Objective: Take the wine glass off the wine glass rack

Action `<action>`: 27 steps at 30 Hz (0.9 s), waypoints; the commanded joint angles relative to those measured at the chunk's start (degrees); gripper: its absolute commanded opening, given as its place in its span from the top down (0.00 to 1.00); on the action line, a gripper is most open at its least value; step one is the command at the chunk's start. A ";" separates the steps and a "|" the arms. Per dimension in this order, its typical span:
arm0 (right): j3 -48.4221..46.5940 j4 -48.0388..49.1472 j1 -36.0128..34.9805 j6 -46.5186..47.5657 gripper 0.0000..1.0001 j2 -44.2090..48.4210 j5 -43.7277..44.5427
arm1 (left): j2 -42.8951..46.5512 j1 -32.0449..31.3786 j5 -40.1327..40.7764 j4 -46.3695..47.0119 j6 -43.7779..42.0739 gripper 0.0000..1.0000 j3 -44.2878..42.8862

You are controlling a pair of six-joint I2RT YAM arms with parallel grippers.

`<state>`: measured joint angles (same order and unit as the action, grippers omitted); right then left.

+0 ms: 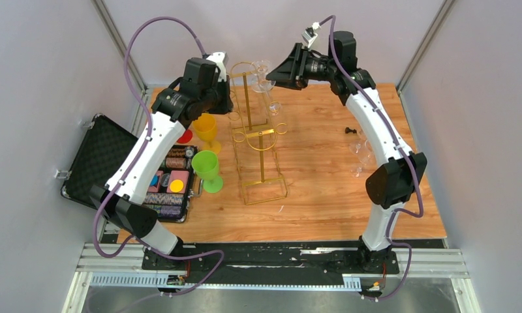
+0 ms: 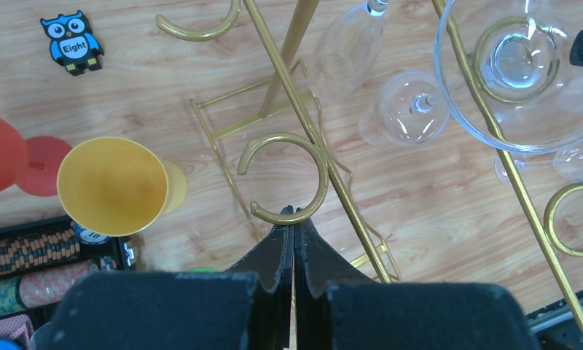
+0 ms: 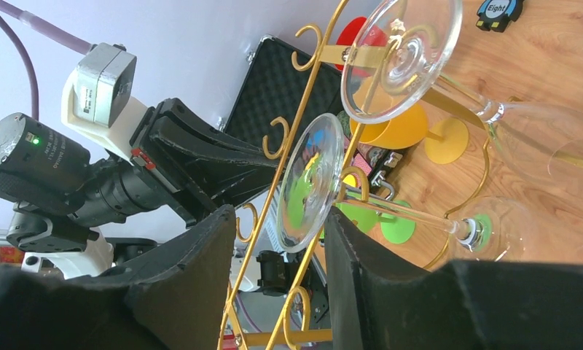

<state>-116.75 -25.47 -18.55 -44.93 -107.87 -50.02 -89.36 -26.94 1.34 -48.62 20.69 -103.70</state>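
The gold wire wine glass rack stands mid-table, and clear wine glasses hang upside down from its top arms. My right gripper is open at the top of the rack. The round foot of one hanging wine glass sits between its fingers, close to the right finger. That glass's stem runs off to the right toward the bowl. My left gripper is shut, its tips resting against a curled loop arm of the rack; I cannot tell whether the wire is pinched.
Yellow, green and red plastic goblets stand left of the rack. An open black case with poker chips sits further left. More clear glasses lie on the table at right, near a small black object.
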 commanded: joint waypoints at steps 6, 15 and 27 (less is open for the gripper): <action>-3.65 3.76 -1.28 -1.99 0.56 -1.40 -0.19 | -0.03 -0.06 -0.91 1.06 -1.10 1.00 -2.47; -4.67 3.71 -2.01 -2.38 0.63 -2.72 0.10 | -0.26 -0.09 -0.89 0.84 -1.60 1.00 -2.79; -3.76 3.69 -2.50 -2.95 1.00 -3.40 -1.49 | -0.51 -0.04 -0.65 0.81 -2.12 1.00 -2.73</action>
<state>-118.54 -24.71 -19.73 -46.72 -111.66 -48.56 -89.56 -26.85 1.54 -50.19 19.62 -104.33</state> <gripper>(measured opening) 0.031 0.006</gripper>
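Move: The foot of the nearer clear wine glass, hanging upside down on the rack, lies about 3 cm left of the right hand, 1 cm ahead and 1 cm lower. The farther glass's foot is about 6 cm straight ahead of that foot at nearly its height, while the rack's near crossbar is roughly 14 cm back from the right hand and 2 cm to its left. From the left hand, the nearer foot lies some 6 cm ahead, 9 cm right and 5 cm higher. The right hand, its half-open fingers pointing left, eases about 1.5 cm down, with as much forward and left, so that its fingertips come level with the nearer wine glass's foot, one above and one below the thin disc. It closes them almost fully, mostly in the second half of the reach, and pinches the foot by its edge, while the left hand stays put with its shut fingertips at the rack's open loop. ##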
